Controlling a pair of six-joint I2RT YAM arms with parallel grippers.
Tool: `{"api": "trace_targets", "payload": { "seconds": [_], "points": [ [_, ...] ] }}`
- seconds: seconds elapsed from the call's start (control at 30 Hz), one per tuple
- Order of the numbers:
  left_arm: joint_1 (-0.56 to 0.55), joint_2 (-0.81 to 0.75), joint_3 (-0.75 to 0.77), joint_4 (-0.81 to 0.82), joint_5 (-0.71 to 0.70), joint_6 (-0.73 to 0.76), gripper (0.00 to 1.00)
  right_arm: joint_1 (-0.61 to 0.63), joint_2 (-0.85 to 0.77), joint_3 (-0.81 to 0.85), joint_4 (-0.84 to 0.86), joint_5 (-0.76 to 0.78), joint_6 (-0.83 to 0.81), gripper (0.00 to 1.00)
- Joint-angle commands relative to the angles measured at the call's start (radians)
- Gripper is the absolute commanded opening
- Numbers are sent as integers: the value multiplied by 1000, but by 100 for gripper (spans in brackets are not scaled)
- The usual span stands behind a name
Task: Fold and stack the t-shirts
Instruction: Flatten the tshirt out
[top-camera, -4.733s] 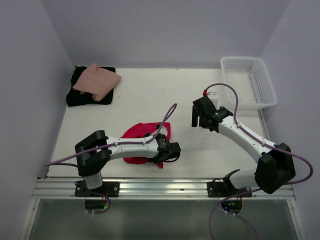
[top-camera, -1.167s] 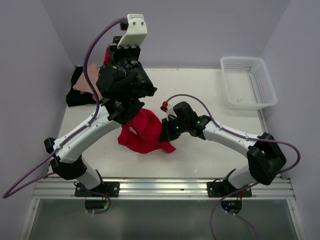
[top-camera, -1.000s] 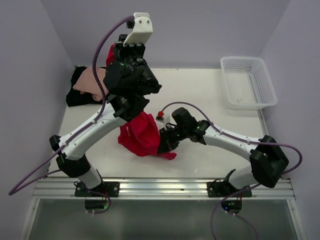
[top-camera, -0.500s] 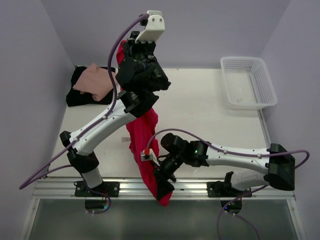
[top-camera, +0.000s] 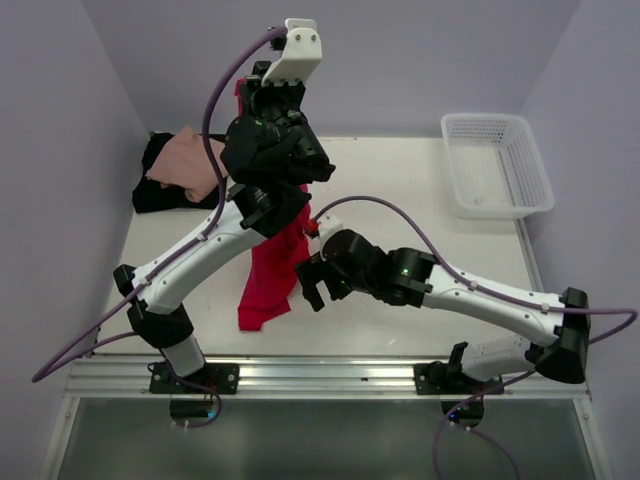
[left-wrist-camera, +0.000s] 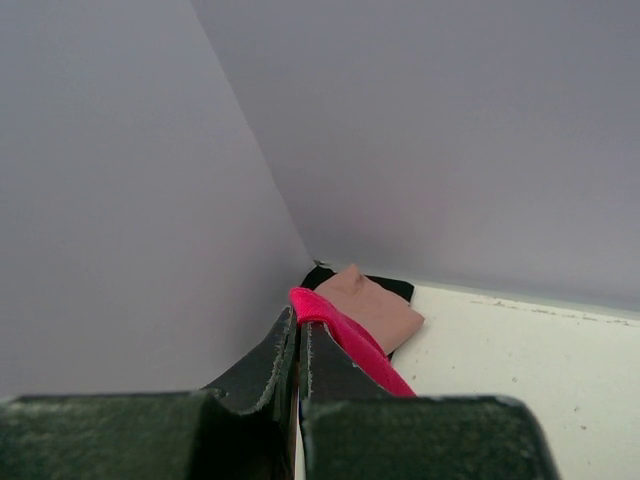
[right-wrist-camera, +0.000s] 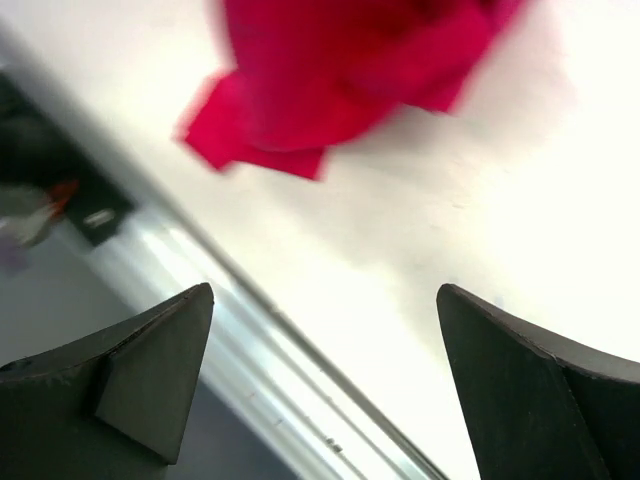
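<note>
The bright red t-shirt (top-camera: 268, 283) hangs in a long drape from my left gripper (top-camera: 247, 98), raised high over the table's back left; its lower end touches the table. In the left wrist view that gripper (left-wrist-camera: 297, 318) is shut on a fold of the red t-shirt (left-wrist-camera: 345, 340). My right gripper (top-camera: 308, 285) is open just right of the hanging cloth, holding nothing. From the right wrist, the gripper (right-wrist-camera: 325, 288) gapes wide above the table, the red t-shirt (right-wrist-camera: 330, 80) beyond it. The salmon-pink t-shirt (top-camera: 192, 165) lies folded on the black t-shirt (top-camera: 158, 197) at the back left corner.
A white lattice basket (top-camera: 532, 165) stands at the back right. A metal rail (top-camera: 320, 375) runs along the table's near edge and shows close under the right gripper as the rail (right-wrist-camera: 230, 330). Walls close in the left, back and right sides.
My right gripper has stayed open and moved left, toward the red t-shirt. The cloth swung back onto the table. The left gripper stays shut on it, high up.
</note>
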Motion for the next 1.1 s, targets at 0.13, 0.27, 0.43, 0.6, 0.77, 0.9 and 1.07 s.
{"api": "trace_targets", "payload": {
  "seconds": [0.13,0.27,0.43,0.6,0.77,0.9,1.07],
  "points": [
    [-137,-96,95,73,140,53,0,-86,190,61,-90,387,118,99],
    [-202,-94,212,44,224,19,0,-153,204,60,-83,431,150,99],
    [-243,-120,242,32,307,-7,0,-207,219,45,-77,457,162,99],
    [-245,-136,226,15,324,-13,0,-243,214,18,-51,441,168,99],
    [-245,-143,148,38,262,-6,0,-261,231,3,-8,347,156,99],
    [-245,-178,17,23,215,-71,0,-262,248,-38,90,99,115,99],
    [-243,-248,-189,11,177,-186,0,-261,217,-69,107,71,139,98]
  ]
}}
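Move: The red shirt hangs from the left gripper; the middle of its low part is some 12 cm back, 1 cm to that gripper's left and about 54 cm below. The pink folded shirt lies roughly 22 cm ahead, 24 cm to the left and 55 cm below, on a black one about 21 cm ahead and 27 cm to the left. From the empty, open right gripper, the red shirt's low part is about 4 cm ahead, 10 cm to the left and 20 cm below. Keep the red shirt pinched and swing the left gripper up about 12 cm and back towards the base, turning it some 20 degrees clockwise, then drop it again by about 7 cm while moving right. Meanwhile sink the open right gripper, carry it forward and right around to the shirt's right side, turning clockwise, then ease down, left and slightly back beside the edge, fingers still open. ##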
